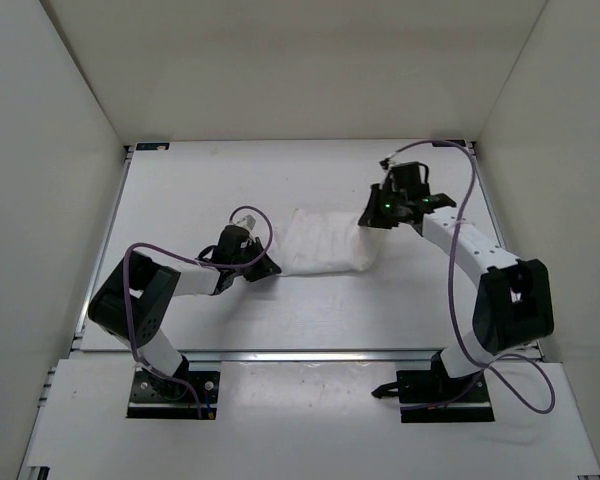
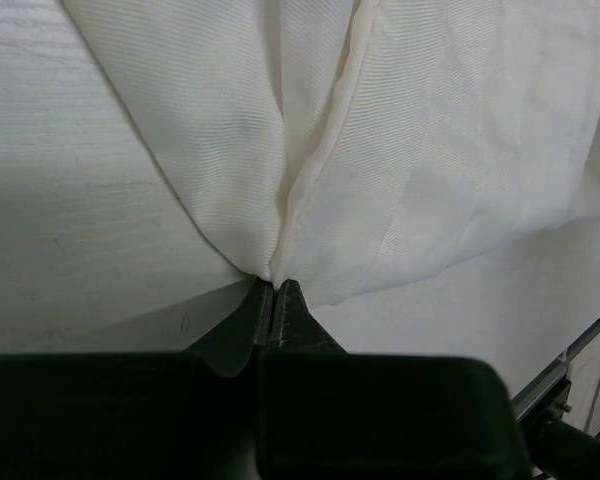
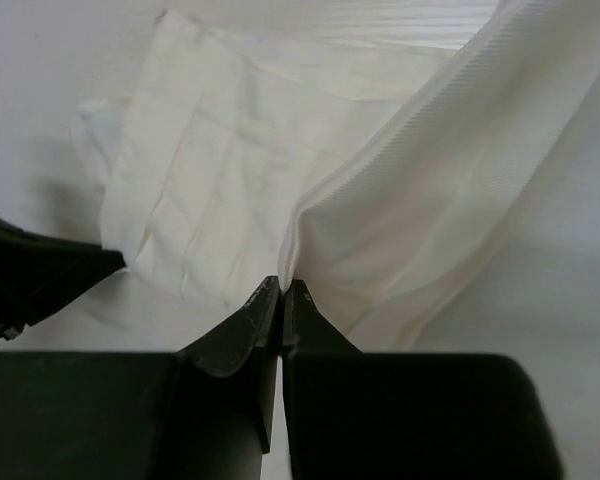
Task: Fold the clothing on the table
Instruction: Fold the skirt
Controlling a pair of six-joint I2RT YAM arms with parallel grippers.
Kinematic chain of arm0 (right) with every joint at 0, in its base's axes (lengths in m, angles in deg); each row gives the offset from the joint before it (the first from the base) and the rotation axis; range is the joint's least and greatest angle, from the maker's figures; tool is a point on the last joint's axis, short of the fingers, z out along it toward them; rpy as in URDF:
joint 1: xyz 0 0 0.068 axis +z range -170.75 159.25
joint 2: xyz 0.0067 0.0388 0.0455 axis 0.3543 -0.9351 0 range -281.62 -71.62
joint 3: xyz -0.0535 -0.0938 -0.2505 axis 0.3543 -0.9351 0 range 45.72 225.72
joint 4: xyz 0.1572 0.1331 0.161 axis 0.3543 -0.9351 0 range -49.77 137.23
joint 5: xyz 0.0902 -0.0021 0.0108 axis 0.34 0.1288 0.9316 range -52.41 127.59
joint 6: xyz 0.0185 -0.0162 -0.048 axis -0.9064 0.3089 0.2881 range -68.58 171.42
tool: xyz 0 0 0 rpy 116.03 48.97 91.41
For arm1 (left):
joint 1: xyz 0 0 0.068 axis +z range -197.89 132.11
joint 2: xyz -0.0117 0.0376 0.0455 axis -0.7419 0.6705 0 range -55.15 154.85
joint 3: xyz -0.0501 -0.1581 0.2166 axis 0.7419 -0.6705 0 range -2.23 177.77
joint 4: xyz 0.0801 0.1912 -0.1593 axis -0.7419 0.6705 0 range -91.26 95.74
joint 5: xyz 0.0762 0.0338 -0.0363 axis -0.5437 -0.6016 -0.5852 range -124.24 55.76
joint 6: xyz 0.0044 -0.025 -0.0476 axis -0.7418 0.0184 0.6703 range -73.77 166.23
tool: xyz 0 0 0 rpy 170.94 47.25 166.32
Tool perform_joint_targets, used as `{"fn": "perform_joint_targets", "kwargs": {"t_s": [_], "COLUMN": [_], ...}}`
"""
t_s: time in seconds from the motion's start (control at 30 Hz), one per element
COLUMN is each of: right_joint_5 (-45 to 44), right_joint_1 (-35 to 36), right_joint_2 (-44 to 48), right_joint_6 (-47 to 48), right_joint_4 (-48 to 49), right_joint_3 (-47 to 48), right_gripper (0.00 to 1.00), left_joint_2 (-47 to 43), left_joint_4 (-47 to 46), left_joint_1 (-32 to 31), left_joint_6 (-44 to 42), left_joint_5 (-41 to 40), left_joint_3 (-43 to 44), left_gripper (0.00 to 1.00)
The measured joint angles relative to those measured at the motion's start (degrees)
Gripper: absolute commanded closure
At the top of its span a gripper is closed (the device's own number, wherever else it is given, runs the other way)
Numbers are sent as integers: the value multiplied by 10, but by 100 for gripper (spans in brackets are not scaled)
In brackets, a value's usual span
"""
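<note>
The clothing (image 1: 325, 243) is a white ribbed garment lying rumpled in the middle of the table (image 1: 310, 310). My left gripper (image 1: 264, 266) sits at its near-left end, shut on a pinched edge of the clothing (image 2: 310, 150); the left gripper (image 2: 276, 284) has its tips together with fabric gathered between them. At the far-right end my right gripper (image 1: 374, 211) is shut on another edge. In the right wrist view the right gripper (image 3: 282, 284) pinches a raised fold of the clothing (image 3: 420, 220), lifted a little off the table.
White upright walls (image 1: 40, 150) enclose the table on three sides. A metal rail (image 1: 310, 353) runs along the near edge, with both arm bases (image 1: 175, 392) on its near side. The left arm's tip (image 3: 30, 275) shows at the left of the right wrist view.
</note>
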Motion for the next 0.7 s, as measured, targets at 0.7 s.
{"fn": "perform_joint_targets", "kwargs": {"t_s": [0.7], "right_joint_5": [33], "right_joint_1": [245], "right_joint_2": [-248], "right_joint_6": [-32], "right_joint_4": [19], "right_joint_3": [166], "right_gripper": [100], "left_joint_2": [10], "left_joint_4": [-37], "left_joint_1": [26], "left_joint_6": [-3], "left_joint_5": [5], "left_joint_3": [-7], "left_gripper": [100]}}
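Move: The right hand, closed on the skirt's right end about 14 cm up, is bound for the near left corner, roughly 22 cm to its left, 7 cm back and 13 cm below. The skirt's middle lies some 11 cm left, level fore and aft, also 13 cm down; the far left corner stands 17 cm left and 8 cm farther out. For the left hand, the near left corner is already between its fingers, almost at table height. Leftward in a quick arc of about 20 cm, the right hand carries the pinched right end across the skirt towards the left gripper, level at first, then sinking some 6 cm and easing back about 4 cm. Its closed fingers turn counter-clockwise roughly 25 degrees. The left hand keeps the near left corner pinched low, creeping 1 to 2 cm forward. ##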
